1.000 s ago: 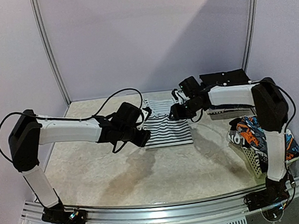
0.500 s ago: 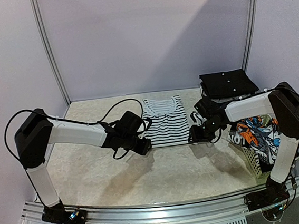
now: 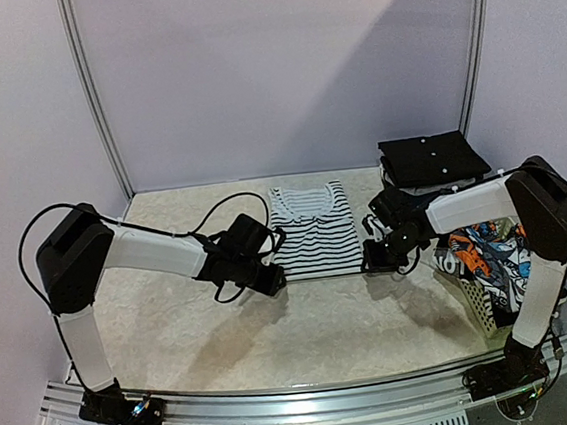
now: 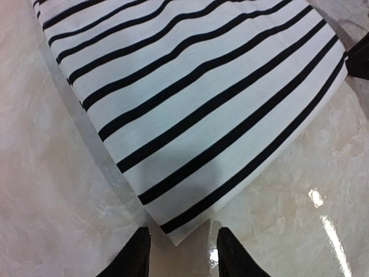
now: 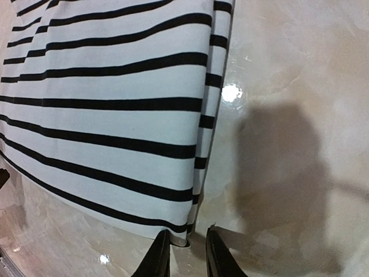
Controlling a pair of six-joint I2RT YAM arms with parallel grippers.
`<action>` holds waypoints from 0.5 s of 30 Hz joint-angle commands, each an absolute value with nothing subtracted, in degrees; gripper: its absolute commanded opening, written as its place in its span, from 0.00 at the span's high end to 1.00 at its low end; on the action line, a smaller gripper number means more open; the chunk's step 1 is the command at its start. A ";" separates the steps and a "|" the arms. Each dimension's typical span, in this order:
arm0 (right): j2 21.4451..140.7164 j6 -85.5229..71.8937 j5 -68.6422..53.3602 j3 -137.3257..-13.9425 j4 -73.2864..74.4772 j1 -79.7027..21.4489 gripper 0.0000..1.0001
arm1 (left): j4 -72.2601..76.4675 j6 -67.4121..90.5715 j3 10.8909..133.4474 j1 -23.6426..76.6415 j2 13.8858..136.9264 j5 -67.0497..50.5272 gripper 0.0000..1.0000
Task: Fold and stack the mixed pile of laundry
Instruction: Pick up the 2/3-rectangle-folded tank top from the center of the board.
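A white shirt with thin black stripes [image 3: 314, 232] lies flat in the middle of the table, collar at the far end. My left gripper [image 3: 275, 282] sits low at its near left corner. In the left wrist view the shirt's corner [image 4: 173, 234] points into the gap of the left gripper [image 4: 183, 254], whose jaws stand apart without touching it. My right gripper [image 3: 369, 262] is at the near right corner. There the folded edge [image 5: 199, 173] ends between the narrowly parted jaws of the right gripper [image 5: 188, 254]. An orange, blue and black print garment [image 3: 489, 258] spills from the basket.
A white lattice basket [image 3: 476, 304] stands at the right edge near the right arm's base. A folded black garment [image 3: 431, 158] lies at the back right corner. Walls close the table at the back and both sides.
Both grippers came down to the shirt's two near corners. The shirt still lies flat and full length.
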State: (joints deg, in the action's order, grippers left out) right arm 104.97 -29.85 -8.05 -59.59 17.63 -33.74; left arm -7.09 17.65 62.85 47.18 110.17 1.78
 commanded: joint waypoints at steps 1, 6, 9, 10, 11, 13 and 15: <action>106.59 -30.07 -8.90 -59.32 16.93 -33.86 0.77 | -5.94 17.86 62.34 46.36 112.06 1.05 0.62; 107.52 -29.80 -10.01 -59.31 16.38 -33.90 0.78 | -5.42 17.89 62.38 46.23 112.74 1.29 0.71; 107.84 -29.70 -10.18 -59.08 16.24 -33.85 0.84 | -5.36 17.53 62.56 46.23 113.14 1.49 0.81; 107.76 -29.78 -10.27 -58.91 16.26 -33.85 0.86 | -5.31 17.37 62.64 46.23 113.24 1.41 0.85; 107.67 -29.79 -10.35 -58.82 16.24 -33.85 0.89 | -5.35 17.23 62.77 46.23 113.41 1.33 0.89; 107.52 -29.88 -10.67 -58.72 16.26 -33.90 0.95 | -5.28 17.20 62.75 46.23 113.39 1.28 0.97; 107.28 -29.88 -10.85 -58.31 16.34 -33.85 1.00 | -5.39 17.59 62.55 46.36 113.11 1.26 1.00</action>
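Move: The tank top's near-left corner sits between the left fingertips, about 1 cm below; its near-right corner lies some 1 cm left of and 1 cm below the right hand point. From the right hand, the folded stack is about 22 cm ahead and 17 cm right, the laundry basket roughly 28 cm right and 2 cm back. Both hands shut and pinch the tank top's near corners, left sinking about 1 cm, right edging 1 cm left. ##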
